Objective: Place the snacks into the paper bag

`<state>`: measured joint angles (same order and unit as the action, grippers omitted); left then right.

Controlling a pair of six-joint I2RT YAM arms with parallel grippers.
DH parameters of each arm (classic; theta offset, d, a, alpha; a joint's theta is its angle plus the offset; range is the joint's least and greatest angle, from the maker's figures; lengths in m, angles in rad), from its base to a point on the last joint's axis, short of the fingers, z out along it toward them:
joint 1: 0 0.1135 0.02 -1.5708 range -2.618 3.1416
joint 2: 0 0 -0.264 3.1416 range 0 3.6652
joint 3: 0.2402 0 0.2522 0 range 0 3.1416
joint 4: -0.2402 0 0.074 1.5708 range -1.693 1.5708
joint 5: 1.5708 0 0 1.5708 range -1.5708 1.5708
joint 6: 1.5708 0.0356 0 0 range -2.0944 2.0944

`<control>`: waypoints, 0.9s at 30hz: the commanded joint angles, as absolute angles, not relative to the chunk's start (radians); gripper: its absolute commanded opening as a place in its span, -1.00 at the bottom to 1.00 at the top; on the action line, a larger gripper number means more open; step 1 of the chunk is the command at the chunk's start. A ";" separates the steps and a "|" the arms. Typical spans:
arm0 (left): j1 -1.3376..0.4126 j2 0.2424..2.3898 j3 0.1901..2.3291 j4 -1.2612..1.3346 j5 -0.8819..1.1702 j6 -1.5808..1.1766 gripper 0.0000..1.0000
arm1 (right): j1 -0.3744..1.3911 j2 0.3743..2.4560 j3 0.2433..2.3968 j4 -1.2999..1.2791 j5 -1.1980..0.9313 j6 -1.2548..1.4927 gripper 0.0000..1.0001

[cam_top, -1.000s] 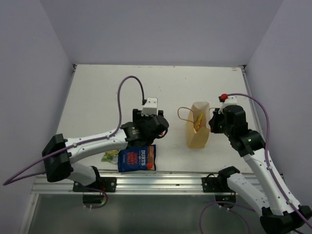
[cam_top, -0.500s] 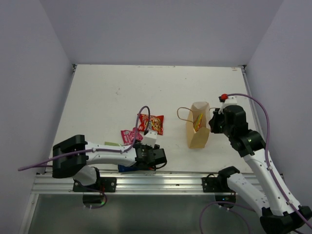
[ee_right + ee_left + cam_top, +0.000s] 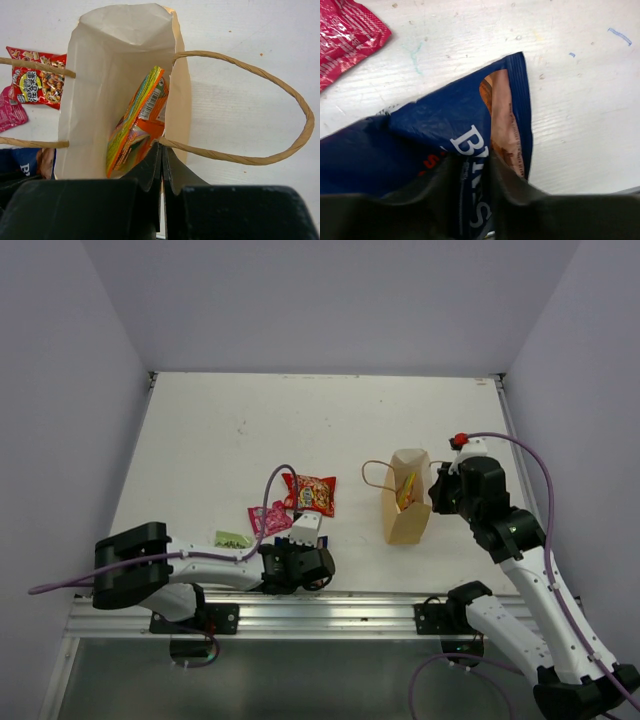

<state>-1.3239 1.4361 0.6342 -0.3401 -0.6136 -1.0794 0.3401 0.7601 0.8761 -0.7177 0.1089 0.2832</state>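
My left gripper (image 3: 296, 566) is low near the table's front edge, and in the top view it hides the blue "Burts" crisp bag. In the left wrist view the left gripper (image 3: 470, 165) is closing on a raised fold of that blue bag (image 3: 430, 130). A red packet (image 3: 312, 494), a small pink one (image 3: 268, 518) and a small green one (image 3: 232, 539) lie on the table. The paper bag (image 3: 407, 510) stands upright with an orange packet (image 3: 135, 130) inside. My right gripper (image 3: 161, 150) is shut on the bag's near rim, at a handle's root.
The bag's loop handles (image 3: 280, 100) stick out to both sides. The aluminium rail (image 3: 330, 610) runs just in front of the left gripper. White walls enclose the table on three sides.
The left gripper came down from above the red packet to the blue bag at the front edge and is closing on it. The right arm and the paper bag stayed put.
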 commanded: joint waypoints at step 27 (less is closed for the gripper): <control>-1.370 1.350 1.368 0.091 -0.593 -0.230 -1.00 | 0.344 0.769 0.870 -0.706 0.078 0.265 -1.00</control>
<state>-1.3685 1.4059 1.3926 -0.2409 -0.7677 -0.4622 0.3401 0.7654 0.8761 -0.7166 0.1036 0.2802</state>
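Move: Right at the left fingers lies the blue Burts packet, its middle about 5 cm to their left and 1 cm back, at nearly the same height. The paper bag's mouth is some 22 cm to the left hand's right, 10 cm ahead and 17 cm up; the red packet lies 15 cm straight ahead, the pink one 10 cm ahead and 9 cm left. From the right hand, the Burts packet is roughly 32 cm left, 11 cm back and 20 cm down. Closing fully on the blue Burts packet near its right edge, the left fingers pinch a fold of it, pause low, then carry it up fast by some 32 cm and about 13 cm to the right, a little forward, towards the paper bag. The wrist tips the fingers up by about 30 degrees and swings them rightward. The right hand stays in place, still holding the bag's handle. ##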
